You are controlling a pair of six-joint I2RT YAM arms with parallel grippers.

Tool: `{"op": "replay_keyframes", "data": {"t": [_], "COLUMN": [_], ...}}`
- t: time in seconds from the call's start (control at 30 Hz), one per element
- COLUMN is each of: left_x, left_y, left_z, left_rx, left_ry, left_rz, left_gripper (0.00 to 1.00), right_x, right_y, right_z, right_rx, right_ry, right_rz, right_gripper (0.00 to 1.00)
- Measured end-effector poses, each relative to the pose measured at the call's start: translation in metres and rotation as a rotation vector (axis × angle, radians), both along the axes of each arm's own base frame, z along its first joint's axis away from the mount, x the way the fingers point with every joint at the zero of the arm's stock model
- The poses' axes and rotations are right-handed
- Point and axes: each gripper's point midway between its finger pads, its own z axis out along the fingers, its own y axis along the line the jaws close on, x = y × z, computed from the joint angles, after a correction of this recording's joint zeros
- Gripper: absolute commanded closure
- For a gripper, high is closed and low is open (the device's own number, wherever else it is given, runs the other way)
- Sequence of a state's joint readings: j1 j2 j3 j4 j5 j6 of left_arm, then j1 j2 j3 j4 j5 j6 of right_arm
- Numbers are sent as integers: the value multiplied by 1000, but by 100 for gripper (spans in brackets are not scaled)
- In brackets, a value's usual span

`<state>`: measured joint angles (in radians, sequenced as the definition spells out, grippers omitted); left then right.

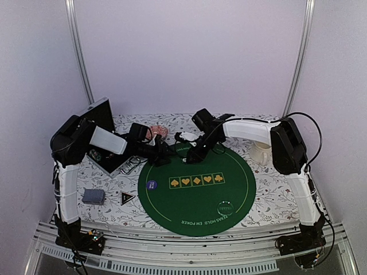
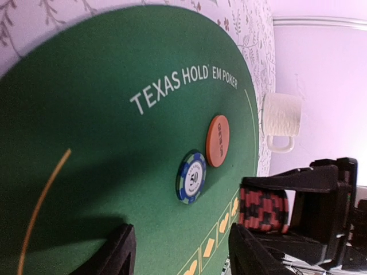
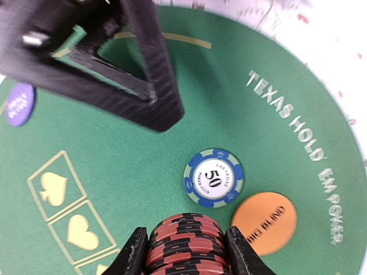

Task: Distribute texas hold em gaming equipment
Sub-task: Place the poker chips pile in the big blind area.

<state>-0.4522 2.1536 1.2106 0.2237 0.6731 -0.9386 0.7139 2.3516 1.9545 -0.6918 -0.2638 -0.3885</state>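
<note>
A stack of red and black striped poker chips (image 3: 184,243) sits between the fingers of my right gripper (image 3: 184,255), which is shut on it just above the green mat (image 3: 143,172). On the mat in front of it lie a blue 50 chip (image 3: 213,177) and an orange big blind button (image 3: 264,222). In the left wrist view the same blue chip (image 2: 192,176), orange button (image 2: 217,141) and red stack (image 2: 262,209) show. My left gripper (image 2: 183,255) hovers open over the mat with nothing between its fingers. From above, the left gripper (image 1: 165,156) and the right gripper (image 1: 194,148) meet at the mat's far edge.
A purple disc (image 1: 151,184) and a clear disc (image 1: 225,207) lie on the mat. A grey-blue card deck (image 1: 93,196) and a black triangle (image 1: 127,197) lie at the near left. A black case (image 1: 103,123), a pink dish (image 1: 159,132) and a cream mug (image 1: 261,152) stand further back.
</note>
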Motion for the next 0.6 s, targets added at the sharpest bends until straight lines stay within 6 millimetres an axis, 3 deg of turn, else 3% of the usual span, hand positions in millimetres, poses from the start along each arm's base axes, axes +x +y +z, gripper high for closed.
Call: {"op": "replay_keyframes", "data": {"t": [0.17,0.27,0.37,0.6], "left_x": [5,6,6,7], "left_y": [10,14,18,24], "left_z": [1,1,1,3], "left_rx": [18,37,55,93], "left_ry": [-8,-16,-23,-45], "left_rz": [18,26,28,30], "left_gripper": [43,43,43,43], "right_x": [4,6,12,34], "right_y": [-3,-12,-30,-98], "right_z": [32,41,37,16], "right_rx": [20,8,-21,-146], "right_ry": [-49,-56,-31,69], "right_rz": [-19,-42,-90,-275], "right_gripper": [98,98,98,98]}}
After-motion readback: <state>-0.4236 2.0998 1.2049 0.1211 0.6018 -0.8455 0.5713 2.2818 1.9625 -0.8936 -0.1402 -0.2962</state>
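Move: Some 4 cm ahead of the right hand, 3 cm to its right and 4 cm below lies the orange big blind disc; the blue 50 chip sits beside it, about 2 cm ahead and 2 cm left of the hand. The middle of the printed card row is 8 cm back and 3 cm right. From the left hand the disc is about 11 cm right, 2 cm ahead and 3 cm lower. Lifting about 4 cm first, the right hand keeps its grip on the red-and-black chip pile, then swings right and a little forward past the big blind disc, about 10 cm in all, sinking some 2.5 cm again and turning about 15 degrees clockwise. The empty left hand, fingers still open, eases 2.5 cm left, away from the chips. ##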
